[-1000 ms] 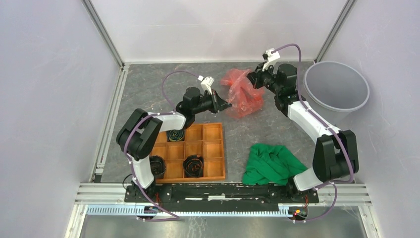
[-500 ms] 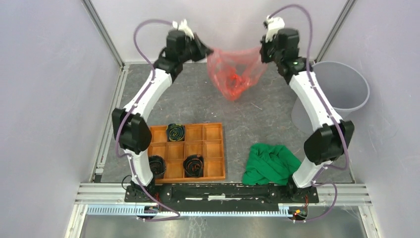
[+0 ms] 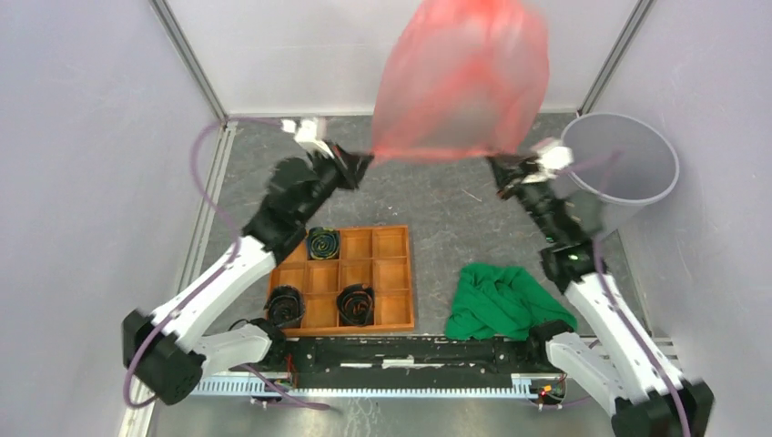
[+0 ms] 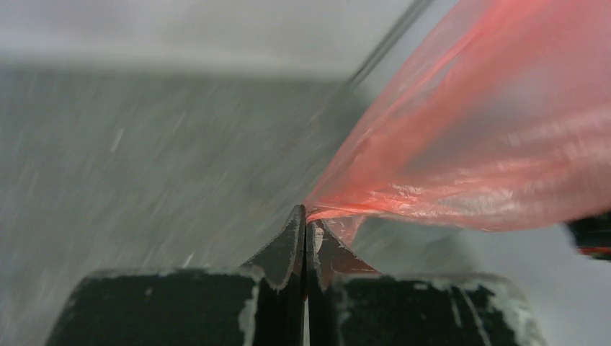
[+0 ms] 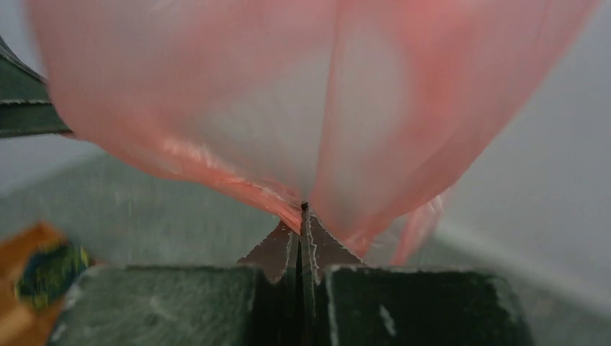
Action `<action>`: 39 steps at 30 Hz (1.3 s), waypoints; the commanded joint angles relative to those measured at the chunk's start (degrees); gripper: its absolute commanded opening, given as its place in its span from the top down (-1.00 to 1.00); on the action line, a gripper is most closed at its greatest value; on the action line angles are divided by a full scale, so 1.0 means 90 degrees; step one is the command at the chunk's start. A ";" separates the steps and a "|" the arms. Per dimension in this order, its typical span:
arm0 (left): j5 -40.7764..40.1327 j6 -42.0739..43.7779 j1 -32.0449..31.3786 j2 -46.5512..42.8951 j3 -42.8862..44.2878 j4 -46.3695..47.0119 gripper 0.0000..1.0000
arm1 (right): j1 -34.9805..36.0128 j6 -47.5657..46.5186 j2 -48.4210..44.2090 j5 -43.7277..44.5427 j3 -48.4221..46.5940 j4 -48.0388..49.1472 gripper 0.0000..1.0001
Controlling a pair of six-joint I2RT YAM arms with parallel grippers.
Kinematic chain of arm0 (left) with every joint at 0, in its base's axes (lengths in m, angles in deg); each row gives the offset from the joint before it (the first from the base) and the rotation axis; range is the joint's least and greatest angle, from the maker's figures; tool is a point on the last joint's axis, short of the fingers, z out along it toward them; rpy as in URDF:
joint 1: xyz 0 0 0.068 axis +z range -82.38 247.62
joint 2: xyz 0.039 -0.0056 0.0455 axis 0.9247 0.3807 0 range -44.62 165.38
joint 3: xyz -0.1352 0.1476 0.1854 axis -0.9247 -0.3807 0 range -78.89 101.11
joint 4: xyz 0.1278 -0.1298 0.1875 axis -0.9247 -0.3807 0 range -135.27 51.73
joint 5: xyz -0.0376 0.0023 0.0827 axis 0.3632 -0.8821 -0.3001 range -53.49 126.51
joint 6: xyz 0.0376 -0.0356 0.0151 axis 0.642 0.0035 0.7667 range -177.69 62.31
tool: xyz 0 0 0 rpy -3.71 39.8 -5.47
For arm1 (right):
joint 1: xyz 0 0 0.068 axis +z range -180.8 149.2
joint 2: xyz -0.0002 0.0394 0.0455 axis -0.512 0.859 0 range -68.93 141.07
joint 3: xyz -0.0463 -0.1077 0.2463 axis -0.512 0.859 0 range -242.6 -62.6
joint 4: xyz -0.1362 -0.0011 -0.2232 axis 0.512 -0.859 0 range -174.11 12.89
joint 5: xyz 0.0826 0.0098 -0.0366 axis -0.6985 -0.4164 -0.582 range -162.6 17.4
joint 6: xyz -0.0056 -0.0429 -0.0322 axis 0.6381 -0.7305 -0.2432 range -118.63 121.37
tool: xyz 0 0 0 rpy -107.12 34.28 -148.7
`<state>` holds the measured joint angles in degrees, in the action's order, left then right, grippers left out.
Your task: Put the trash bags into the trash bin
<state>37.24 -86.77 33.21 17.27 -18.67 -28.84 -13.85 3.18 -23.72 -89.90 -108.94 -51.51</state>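
Observation:
The red translucent trash bag (image 3: pixel 462 77) billows upward, spread wide in the air between both arms. My left gripper (image 3: pixel 362 160) is shut on the bag's left edge; in the left wrist view the film (image 4: pixel 461 137) streams up and right from the pinched tips (image 4: pixel 308 213). My right gripper (image 3: pixel 499 166) is shut on the bag's right edge, and in the right wrist view the bag (image 5: pixel 288 94) fills the upper frame above the closed tips (image 5: pixel 303 210). The round grey trash bin (image 3: pixel 583 138) stands at the far right, just beside the right gripper.
An orange wooden compartment tray (image 3: pixel 387 273) with dark coiled items lies near the front left. A crumpled green cloth (image 3: pixel 496 300) lies front right. Grey walls and metal frame posts enclose the table on three sides.
Both arms swung up, holding the bag's edges. The bag, which hung down between them, has filled with air and ballooned upward.

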 commanded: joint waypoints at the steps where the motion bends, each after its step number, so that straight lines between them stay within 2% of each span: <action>1: -0.0909 -0.0498 0.0420 0.0760 -0.1686 -0.0539 0.96 | -0.0073 0.0260 0.0849 0.0264 0.1288 -0.0824 0.98; 4: -0.0433 -0.0581 0.0493 0.0887 -0.1784 -0.0338 0.96 | 0.0068 0.0343 0.1018 0.0147 0.1299 -0.1025 0.99; 7: -0.0025 -0.0517 0.0515 0.1125 -0.1255 -0.0498 0.96 | 0.0132 0.0353 0.1426 0.0258 0.0517 -0.1694 0.99; 12: 0.1500 -0.0292 0.0557 0.1499 0.1083 -0.1481 0.96 | 0.0237 0.0186 0.2355 0.0069 -0.2245 -0.3440 0.99; 14: 0.1860 -0.0170 0.0554 0.1548 0.2076 -0.1723 0.96 | 0.0329 0.0079 0.2610 -0.0132 -0.3515 -0.3858 0.99; 16: 0.1948 0.0003 0.0559 0.1523 0.2866 -0.1900 0.96 | 0.0370 0.0164 0.2650 -0.0265 -0.4082 -0.3784 0.99; 19: 0.1488 0.0364 0.0561 0.1316 0.3126 -0.1937 0.96 | 0.0369 0.0396 0.2360 -0.0295 -0.3639 -0.2913 0.99; 21: 0.0708 0.0503 0.0561 0.1185 0.2687 -0.1941 0.96 | 0.0371 0.0517 0.2175 0.0031 -0.2826 -0.2206 0.99; 23: 0.0041 0.0477 0.0593 0.1233 0.2108 -0.2108 0.96 | 0.0372 0.0508 0.2194 0.0379 -0.2043 -0.2027 0.99; 25: -0.0050 0.0450 0.0707 0.1479 0.1584 -0.2401 0.96 | 0.0368 0.0410 0.2389 0.0647 -0.1361 -0.2075 0.99; 28: 0.0376 0.0434 0.1059 0.1829 0.1133 -0.2707 0.96 | 0.0370 0.0198 0.2931 0.0488 -0.0959 -0.2416 0.99; 31: 0.0873 0.0300 0.1518 0.1774 0.1009 -0.2636 0.96 | 0.0432 0.0022 0.3376 0.0170 -0.1528 -0.3121 0.99; 36: 0.2674 0.0083 0.1764 0.1436 0.1936 -0.2091 0.96 | 0.0955 -0.0148 0.3399 -0.0055 -0.3270 -0.3783 0.99; 39: 0.3101 -0.0019 0.1764 0.1312 0.2452 -0.2078 0.96 | 0.0976 0.0290 0.3114 -0.0229 -0.3480 -0.3540 0.99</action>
<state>54.07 -85.46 49.64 35.41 -6.01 -54.80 -6.11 3.66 11.04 -88.74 -132.33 -89.04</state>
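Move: Both grippers already pinch the red trash bag's edge, some 22 cm apart. Its body billows about 12 cm above and 8 cm ahead of both, 15 cm right of the left hand and 8 cm left of the right. From the right hand, the bin is roughly 29 cm right, 8 cm ahead, and the green cloth 6 cm right, 16 cm back. From the left, the bin is 51 cm right, 5 cm ahead, and the wooden tray 7 cm left, 14 cm back, all below. Keep both grippers shut on the bag and shake it in unison: whip both hands down about 26 cm towards the table, fling them up past the starting height, then drive them down again and begin to lift. Tip the fingers down on each downstroke, the right the more, about 50 degrees, and let both hands end somewhat farther forward. ##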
